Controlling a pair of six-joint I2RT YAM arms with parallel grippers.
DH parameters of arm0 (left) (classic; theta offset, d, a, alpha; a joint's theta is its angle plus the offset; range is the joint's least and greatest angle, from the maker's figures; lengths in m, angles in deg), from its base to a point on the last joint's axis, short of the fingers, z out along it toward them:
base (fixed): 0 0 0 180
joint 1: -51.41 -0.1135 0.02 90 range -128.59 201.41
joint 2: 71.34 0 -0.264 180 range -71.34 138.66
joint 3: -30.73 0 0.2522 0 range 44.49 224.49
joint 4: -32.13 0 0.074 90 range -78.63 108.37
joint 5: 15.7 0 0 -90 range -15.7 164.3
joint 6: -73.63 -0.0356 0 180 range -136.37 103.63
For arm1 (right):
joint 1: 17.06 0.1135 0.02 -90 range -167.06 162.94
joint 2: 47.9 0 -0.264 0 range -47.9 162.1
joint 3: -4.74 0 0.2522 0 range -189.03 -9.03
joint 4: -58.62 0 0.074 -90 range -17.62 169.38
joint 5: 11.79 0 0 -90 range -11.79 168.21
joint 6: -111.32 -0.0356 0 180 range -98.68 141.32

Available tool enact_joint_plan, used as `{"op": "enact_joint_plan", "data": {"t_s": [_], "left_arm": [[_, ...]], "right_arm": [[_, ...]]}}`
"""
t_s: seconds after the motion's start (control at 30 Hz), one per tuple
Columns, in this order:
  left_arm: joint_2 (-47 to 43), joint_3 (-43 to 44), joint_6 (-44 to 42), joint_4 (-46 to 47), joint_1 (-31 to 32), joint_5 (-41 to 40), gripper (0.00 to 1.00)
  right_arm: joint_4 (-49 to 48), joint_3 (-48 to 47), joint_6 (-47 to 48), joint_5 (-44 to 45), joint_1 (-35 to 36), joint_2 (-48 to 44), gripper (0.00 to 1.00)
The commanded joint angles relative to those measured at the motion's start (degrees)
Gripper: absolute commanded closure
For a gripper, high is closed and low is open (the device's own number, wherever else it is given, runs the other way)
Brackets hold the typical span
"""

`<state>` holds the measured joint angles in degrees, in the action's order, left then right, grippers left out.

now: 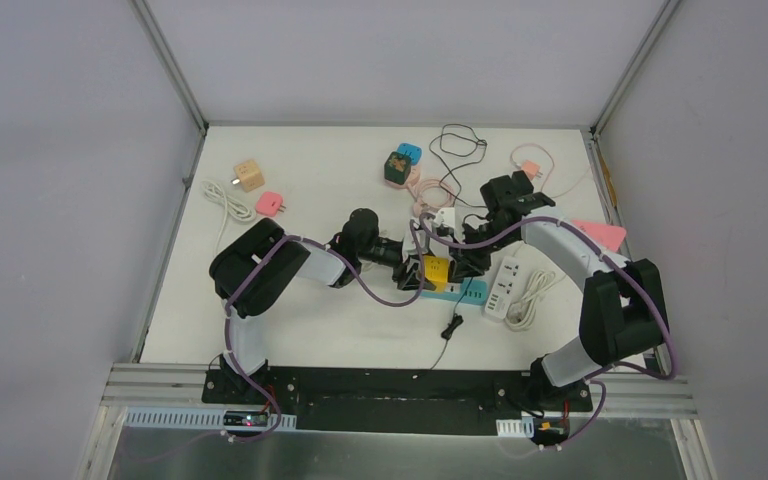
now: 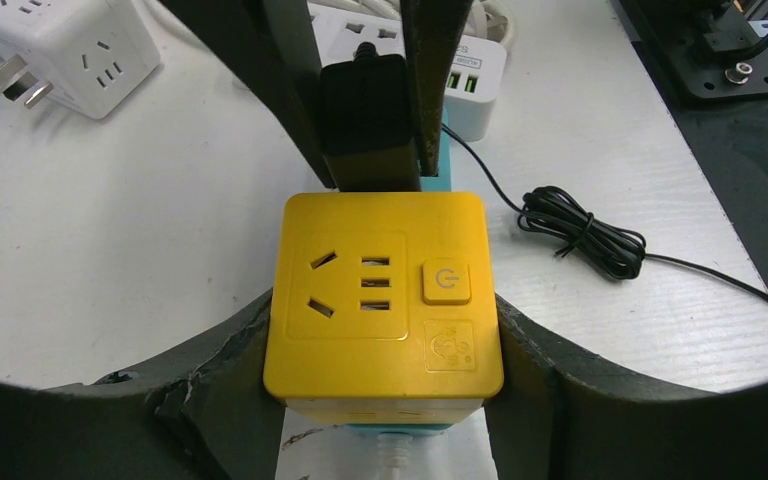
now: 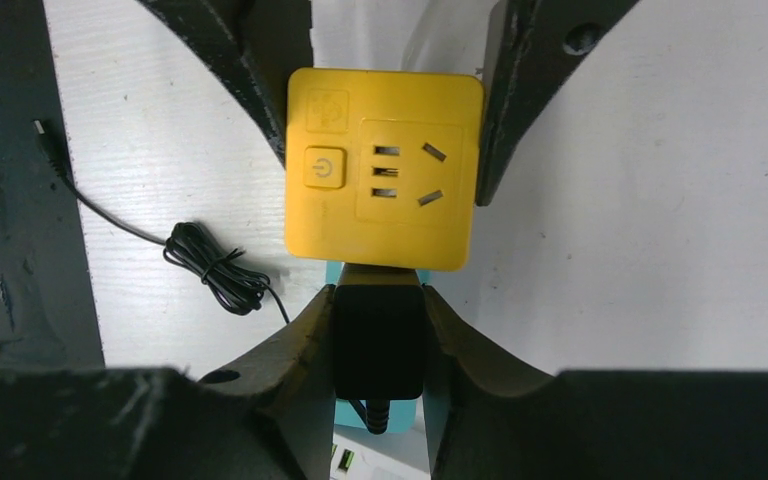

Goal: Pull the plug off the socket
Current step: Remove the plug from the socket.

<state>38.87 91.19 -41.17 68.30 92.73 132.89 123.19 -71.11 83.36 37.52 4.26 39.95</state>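
Observation:
The socket [image 2: 385,290] is a yellow cube with an outlet and a power button on its top face; it lies mid-table [image 1: 437,271] on a teal strip. My left gripper [image 2: 385,345] is shut on it, one finger pressed against each side. The plug [image 3: 378,335] is a black block seated against the cube's side face, with its cable stub pointing away. My right gripper [image 3: 378,330] is shut on the plug, its fingers [image 2: 430,80] flanking the black body [image 2: 365,105]. The two grippers face each other across the cube.
A white power strip [image 1: 503,285] lies just right of the socket, and a teal strip [image 1: 457,292] runs under it. A coiled black cable [image 2: 580,230] and a white cube adapter [image 2: 60,45] lie nearby. Pink, wooden and dark green adapters [image 1: 397,167] sit farther back.

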Motion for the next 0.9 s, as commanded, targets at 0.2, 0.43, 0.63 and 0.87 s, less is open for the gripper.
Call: {"op": "enact_joint_plan", "data": {"t_s": [0.2,0.43,0.63,0.87], "left_arm": [[-0.6,-2.9,8.9,8.7,0.5,-7.1,0.38],[-6.8,-4.9,13.8,8.6,0.4,-14.6,0.10],[-16.0,-5.1,15.8,-5.8,0.4,-21.3,0.08],[-25.6,-2.5,19.4,-21.8,0.4,-27.1,0.07]], "right_arm": [[10.4,-4.3,10.1,-1.1,0.6,-0.8,1.00],[12.5,-3.8,10.4,0.1,0.5,-3.4,1.00],[15.0,-3.1,11.1,-1.1,0.5,-5.2,1.00],[15.6,-3.0,8.9,-5.0,1.1,-6.0,1.00]]}}
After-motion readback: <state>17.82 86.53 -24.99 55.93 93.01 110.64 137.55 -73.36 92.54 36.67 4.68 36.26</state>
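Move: The left hand still grips the yellow socket, whose middle lies some 2 cm to its right and 1 cm lower. The right hand already holds the black plug clear of the strip. From it the yellow socket is about 6 cm left and level, 2 cm lower. The teal strip's middle is some 2 cm back, 2 cm left and 6 cm down; the cable bundle, 12 cm back, 1 cm left, 8 cm down. Back towards its base, with a little drift right and up, the right hand carries the still-pinched black plug about 4 cm away from the yellow socket. The left fingers open wide and let go of the yellow socket after a slight dip; that hand then climbs roughly 7 cm, drawing off left and slightly forward while turning counter-clockwise. ##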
